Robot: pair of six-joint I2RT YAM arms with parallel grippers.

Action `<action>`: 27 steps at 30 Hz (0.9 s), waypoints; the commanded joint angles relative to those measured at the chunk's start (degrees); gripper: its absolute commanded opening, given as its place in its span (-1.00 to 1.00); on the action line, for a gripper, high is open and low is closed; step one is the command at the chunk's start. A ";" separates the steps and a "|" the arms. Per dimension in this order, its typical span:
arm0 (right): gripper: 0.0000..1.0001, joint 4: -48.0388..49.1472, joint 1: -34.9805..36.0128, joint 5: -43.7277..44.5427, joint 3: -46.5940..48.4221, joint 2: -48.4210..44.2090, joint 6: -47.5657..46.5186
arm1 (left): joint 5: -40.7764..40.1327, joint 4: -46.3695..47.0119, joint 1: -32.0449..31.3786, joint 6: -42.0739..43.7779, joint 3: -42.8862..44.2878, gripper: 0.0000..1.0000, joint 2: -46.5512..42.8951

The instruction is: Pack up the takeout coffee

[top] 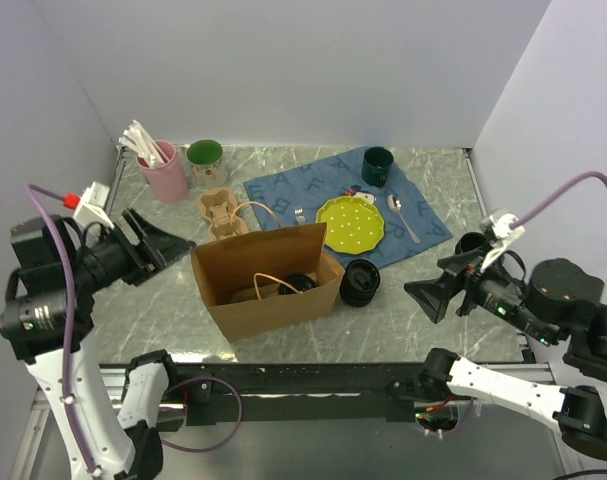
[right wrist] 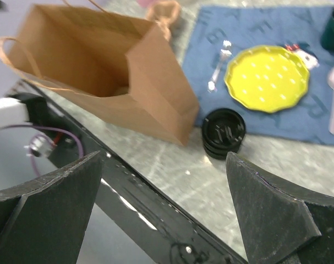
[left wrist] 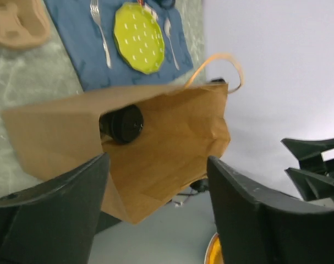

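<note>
A brown paper bag (top: 268,290) stands open in the middle of the table. One takeout coffee cup (top: 298,283) sits inside it, and the left wrist view shows that black lidded cup (left wrist: 122,124) through the bag's mouth (left wrist: 172,137). The other black ribbed cup (top: 360,282) stands on the table just right of the bag, also visible in the right wrist view (right wrist: 223,133). My left gripper (top: 168,246) hovers left of the bag, open and empty (left wrist: 158,214). My right gripper (top: 421,298) is open and empty to the right of the outside cup (right wrist: 164,214).
A tan cup carrier (top: 220,212) lies behind the bag. A blue cloth (top: 283,190) holds a green-yellow plate (top: 350,222), a fork (top: 299,213), a spoon (top: 401,215) and a dark green mug (top: 377,166). A pink cup of utensils (top: 163,170) and a green-lined mug (top: 205,155) stand at back left.
</note>
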 commanded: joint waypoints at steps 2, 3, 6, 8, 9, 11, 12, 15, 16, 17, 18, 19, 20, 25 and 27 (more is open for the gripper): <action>1.00 -5.25 -0.18 0.44 5.96 5.40 1.85 | -3.38 -1.58 0.13 5.47 10.93 0.98 3.74; 1.00 -5.95 -0.18 -2.09 6.50 5.84 2.29 | -2.40 -0.26 0.13 4.51 12.42 0.99 3.57; 1.00 -7.09 -0.18 -1.70 7.55 7.25 6.94 | 0.42 9.12 0.21 -1.29 11.83 0.93 0.34; 1.00 -7.45 -0.18 -0.28 7.29 7.86 12.82 | 1.83 18.70 0.21 -5.25 9.46 0.93 -2.74; 1.00 -7.63 -0.18 0.68 7.38 8.13 14.93 | 1.31 21.09 0.13 -6.21 6.23 0.94 -6.07; 1.00 -8.07 -0.18 2.10 8.08 9.35 20.39 | 2.09 28.44 0.13 -9.55 1.47 0.94 -11.08; 1.00 -8.15 -0.18 2.19 8.43 9.88 21.71 | 3.66 29.97 -0.05 -10.78 -3.16 0.93 -12.41; 1.00 -8.86 -0.18 2.01 9.84 12.08 25.14 | 3.33 29.03 -0.23 -11.68 -7.85 0.94 -15.32; 1.00 -8.94 -0.18 1.92 10.28 12.61 25.58 | 3.06 28.59 -0.40 -10.54 -8.30 0.93 -15.94; 1.00 -8.86 -0.18 1.84 10.98 13.22 25.76 | 2.37 27.02 -0.49 -9.75 -8.57 0.94 -17.16; 1.00 -8.51 -0.18 1.75 10.98 13.32 25.68 | 1.49 26.22 -0.58 -9.04 -9.09 0.93 -17.78; 1.00 -8.16 -0.18 1.57 10.90 13.32 25.50 | -0.09 25.43 -1.01 -7.82 -9.36 0.94 -18.22; 1.00 -7.37 -0.18 1.66 10.72 13.06 25.50 | -0.45 24.46 -1.19 -7.11 -9.54 0.93 -18.93; 1.00 -5.08 -0.18 1.05 10.02 12.26 25.50 | -1.51 21.03 -1.37 -5.96 -9.72 0.93 -20.34; 1.00 -4.47 -0.09 0.96 9.05 11.91 25.59 | -2.30 20.94 -1.28 -6.14 -9.54 0.93 -20.78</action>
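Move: The paper bag stands some 7 cm ahead of the left gripper and 16 cm to its right, its middle roughly 27 cm below. From the right gripper that bag is about 11 cm ahead, 26 cm to the left and 28 cm down. The lidded black cup beside the bag lies some 13 cm ahead of the right hand, 7 cm left and 33 cm below; the cup carrier is about 28 cm straight ahead of the left hand and 36 cm down. Back the left gripper off from the bag with its fingers empty: open them the rest of the way while rising about 7 cm, draw back some 4 cm as the fingertips tip up to near level, then sink partway again. Meanwhile shift the open right gripper left, towards the bag, and tilt its fingers down roughly 20 degrees, touching nothing. ##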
